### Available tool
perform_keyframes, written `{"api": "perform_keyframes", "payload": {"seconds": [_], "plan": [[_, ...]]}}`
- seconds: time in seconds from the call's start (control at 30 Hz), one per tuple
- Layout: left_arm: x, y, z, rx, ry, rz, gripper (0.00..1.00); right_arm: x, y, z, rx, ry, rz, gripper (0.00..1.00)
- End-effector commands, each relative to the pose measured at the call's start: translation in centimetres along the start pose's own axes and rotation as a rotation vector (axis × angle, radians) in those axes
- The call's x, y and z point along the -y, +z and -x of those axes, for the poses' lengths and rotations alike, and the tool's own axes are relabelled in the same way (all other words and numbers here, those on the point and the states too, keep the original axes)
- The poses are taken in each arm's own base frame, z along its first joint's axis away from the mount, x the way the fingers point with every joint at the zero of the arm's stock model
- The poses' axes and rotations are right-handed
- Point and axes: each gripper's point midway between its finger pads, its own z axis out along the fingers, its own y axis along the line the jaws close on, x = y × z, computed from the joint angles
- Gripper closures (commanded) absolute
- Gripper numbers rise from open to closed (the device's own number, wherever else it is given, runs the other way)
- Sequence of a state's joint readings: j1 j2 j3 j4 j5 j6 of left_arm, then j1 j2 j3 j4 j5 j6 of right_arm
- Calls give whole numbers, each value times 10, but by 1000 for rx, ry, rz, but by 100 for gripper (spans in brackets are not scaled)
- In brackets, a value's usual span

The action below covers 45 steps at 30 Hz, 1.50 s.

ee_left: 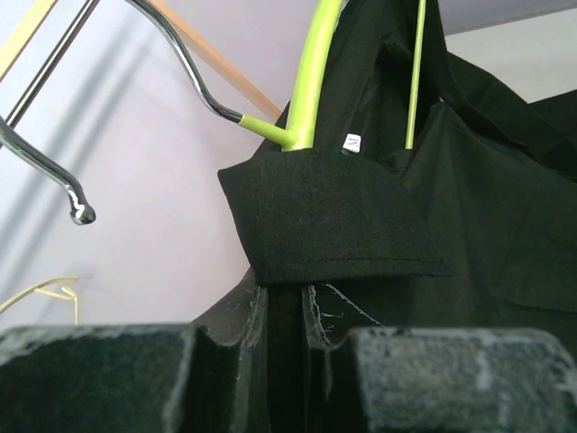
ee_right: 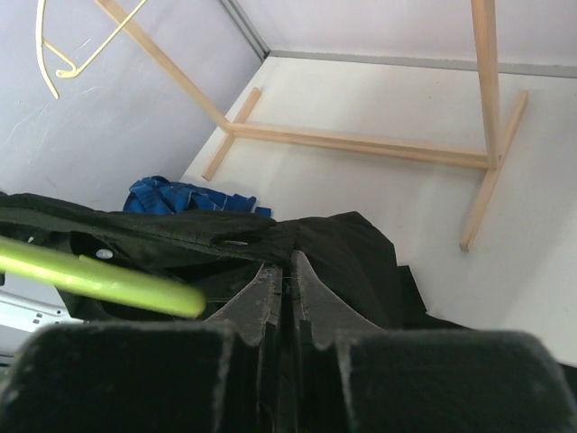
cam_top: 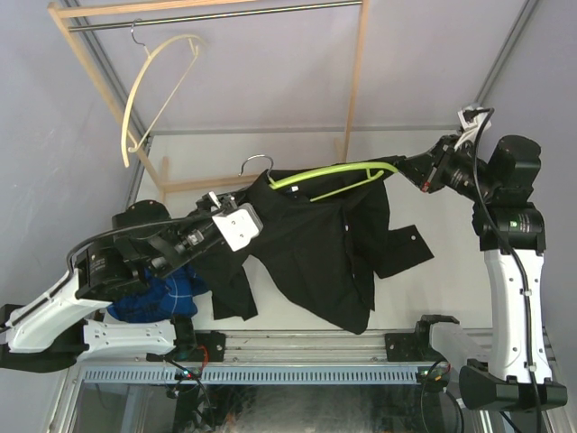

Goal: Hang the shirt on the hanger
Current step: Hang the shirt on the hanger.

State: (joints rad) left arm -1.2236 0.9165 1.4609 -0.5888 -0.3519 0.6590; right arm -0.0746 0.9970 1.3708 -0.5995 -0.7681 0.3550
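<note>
The black shirt (cam_top: pixel 315 244) hangs in the air, draped over the lime-green hanger (cam_top: pixel 334 171), whose silver hook (cam_top: pixel 257 162) points left. My left gripper (cam_top: pixel 252 200) is shut on the shirt at its left end. In the left wrist view, black cloth is pinched between the jaws (ee_left: pixel 287 302) just under the collar (ee_left: pixel 325 225); the hanger (ee_left: pixel 306 90) and white label (ee_left: pixel 352 142) are above. My right gripper (cam_top: pixel 406 170) is shut on the shirt at the hanger's right end. In the right wrist view the fingers (ee_right: pixel 290 271) clamp black fabric beside the hanger's tip (ee_right: pixel 99 280).
A cream hanger (cam_top: pixel 153 81) hangs from the metal rail (cam_top: pixel 216 18) of the wooden rack (cam_top: pixel 356 81) at the back. A blue plaid shirt (cam_top: pixel 167 293) lies crumpled on the table by the left arm. One black sleeve (cam_top: pixel 406 248) rests on the table.
</note>
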Motion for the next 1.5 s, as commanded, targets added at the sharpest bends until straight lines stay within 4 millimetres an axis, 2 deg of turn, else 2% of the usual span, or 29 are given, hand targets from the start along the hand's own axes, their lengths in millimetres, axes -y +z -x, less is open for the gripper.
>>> {"api": "perform_keyframes", "payload": {"seconds": [0.0,0.4,0.7,1.07,1.3,1.47], "plan": [[-28,-8,-7,-51,28,137,100,4,-10,27,103,-92,-78,100],[-25,6,-25,-157,95,152,100,-7,-21,24,83,-138,-104,100],[-25,22,-32,-228,144,192,100,-16,-10,-3,-16,-196,-173,100],[-9,39,-26,-216,150,161,100,-59,20,-37,-88,-155,-2,100],[3,47,-22,-197,142,140,100,-96,40,-44,-65,-114,175,100],[5,49,-23,-192,126,153,100,-130,38,-43,-42,-100,355,100]]}}
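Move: The right gripper still pinches the black shirt's shoulder cloth. The green hanger's right end lies just beside it, about 3 cm back, 1 cm left and 3 cm above the pads, outside the cloth. The hanger's neck is some 24 cm to its left and 3 cm back. From the left gripper, closed on the collar, the neck lies about 5 cm right and 1 cm ahead, the hook some 3 cm right, 5 cm ahead and 5 cm higher. Keep both grippers shut on the shirt. Ease the right one back a little, then sweep it about 9 cm left along the hanger towards its neck while sinking some 4 cm, bringing the shoulder cloth over the hanger's right end. Meanwhile carry the collar and neck forward and down about 4 cm each with the left, turning it roughly 15 degrees counter-clockwise and rolling its left side up. ##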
